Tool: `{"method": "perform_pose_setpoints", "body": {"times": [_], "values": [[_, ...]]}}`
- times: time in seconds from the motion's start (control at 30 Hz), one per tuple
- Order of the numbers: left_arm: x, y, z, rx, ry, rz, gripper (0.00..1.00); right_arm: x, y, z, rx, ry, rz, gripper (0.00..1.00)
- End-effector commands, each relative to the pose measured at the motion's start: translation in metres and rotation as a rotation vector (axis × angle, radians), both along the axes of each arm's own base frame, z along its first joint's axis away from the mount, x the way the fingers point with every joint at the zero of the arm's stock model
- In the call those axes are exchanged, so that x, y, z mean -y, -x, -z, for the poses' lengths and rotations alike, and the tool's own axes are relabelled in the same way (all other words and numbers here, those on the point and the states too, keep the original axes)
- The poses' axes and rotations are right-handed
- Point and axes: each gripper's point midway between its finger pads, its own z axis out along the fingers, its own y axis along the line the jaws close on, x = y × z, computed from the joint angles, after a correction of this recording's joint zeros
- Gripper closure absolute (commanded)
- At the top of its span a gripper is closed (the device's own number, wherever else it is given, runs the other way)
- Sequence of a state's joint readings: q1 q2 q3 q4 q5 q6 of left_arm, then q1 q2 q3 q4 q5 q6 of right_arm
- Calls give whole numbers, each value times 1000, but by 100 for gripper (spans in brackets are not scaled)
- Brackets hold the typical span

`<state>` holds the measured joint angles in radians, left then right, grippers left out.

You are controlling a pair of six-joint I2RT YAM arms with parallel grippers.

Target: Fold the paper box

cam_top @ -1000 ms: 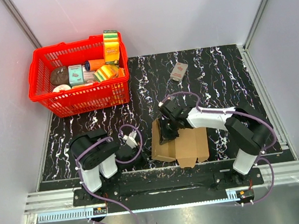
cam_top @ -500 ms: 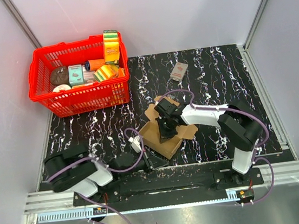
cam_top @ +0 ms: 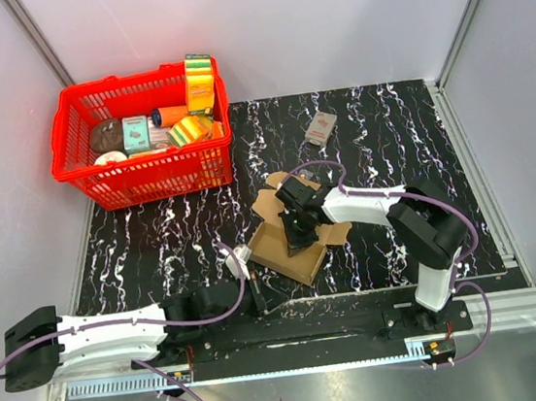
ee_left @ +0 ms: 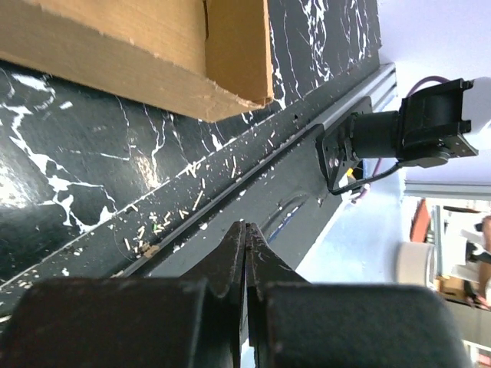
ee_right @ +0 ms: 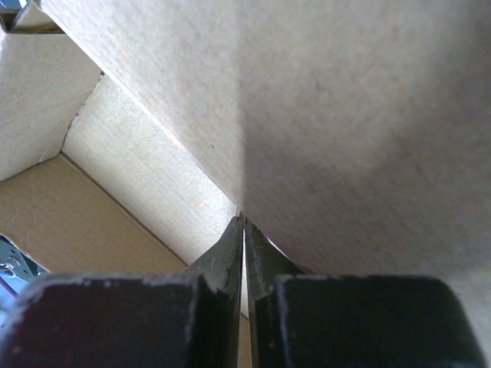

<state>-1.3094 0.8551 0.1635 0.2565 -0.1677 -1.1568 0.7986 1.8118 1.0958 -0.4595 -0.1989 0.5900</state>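
The paper box (cam_top: 279,248) is plain brown cardboard lying skewed on the black marbled table, with a loose flap sticking up at its far corner. My right gripper (cam_top: 296,228) reaches down into it. In the right wrist view this gripper (ee_right: 243,218) is shut, its tips pressed on a crease between two cardboard panels (ee_right: 345,115). My left gripper (cam_top: 257,292) lies low by the table's near edge, just short of the box's near-left corner. In the left wrist view it (ee_left: 245,226) is shut with nothing in it, and the box corner (ee_left: 192,46) is above it.
A red basket (cam_top: 79,175) full of groceries stands at the back left. A small grey-and-red packet (cam_top: 320,128) lies at the back centre. A metal rail (cam_top: 292,320) runs along the near edge, with cardboard crumbs (ee_left: 184,207) beside it. The left arm (cam_top: 99,334) stretches out to the left.
The box turned counter-clockwise and slid left with the right gripper, one flap now raised. The left arm dropped low and stretched out left, its gripper moving towards the near edge.
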Motion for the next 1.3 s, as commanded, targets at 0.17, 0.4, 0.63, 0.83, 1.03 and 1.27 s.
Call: {"method": "perform_pose_setpoints", "body": {"times": [0.17, 0.4, 0.63, 0.83, 1.03, 1.27], "values": [[-11, -20, -10, 102, -164, -60, 100, 9, -2, -12, 98, 49, -17, 93], [-16, -21, -7, 98, -165, -80, 100, 23, 9, -11, 213, 77, -72, 90], [-31, -28, -9, 115, -179, -131, 100, 26, 11, -16, 341, 127, -96, 89], [-38, -28, -3, 107, -194, -144, 100, 45, 11, -8, 345, 248, -38, 89], [-41, -28, 2, 104, -202, -152, 100, 63, 14, -4, 347, 322, 42, 90], [-43, -29, 7, 104, -228, -158, 100, 95, 13, -4, 359, 432, 198, 90]]}}
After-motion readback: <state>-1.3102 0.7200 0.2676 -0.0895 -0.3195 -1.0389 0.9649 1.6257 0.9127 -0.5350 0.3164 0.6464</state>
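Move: The right fingers already stand down inside the paper box, whose middle is about 2 cm to their left and level ahead. The raised lid lies some 9 cm ahead and 3 cm to the right, slightly higher; the small clear packet lies about 16 cm ahead and 3 cm to the right. From the left hand, clear of the box, the box's middle is about 12 cm ahead, 3 cm to the right and 6 cm lower. Keep the shut right fingertips in the box at the edge of the close cardboard panel; draw them back a little and right, then on right, about 7 cm in all, staying level and swinging the tips from a leftward slant to pointing forward and down. Ease the shut left gripper about 3 cm left and 2 cm forward, touching nothing. ##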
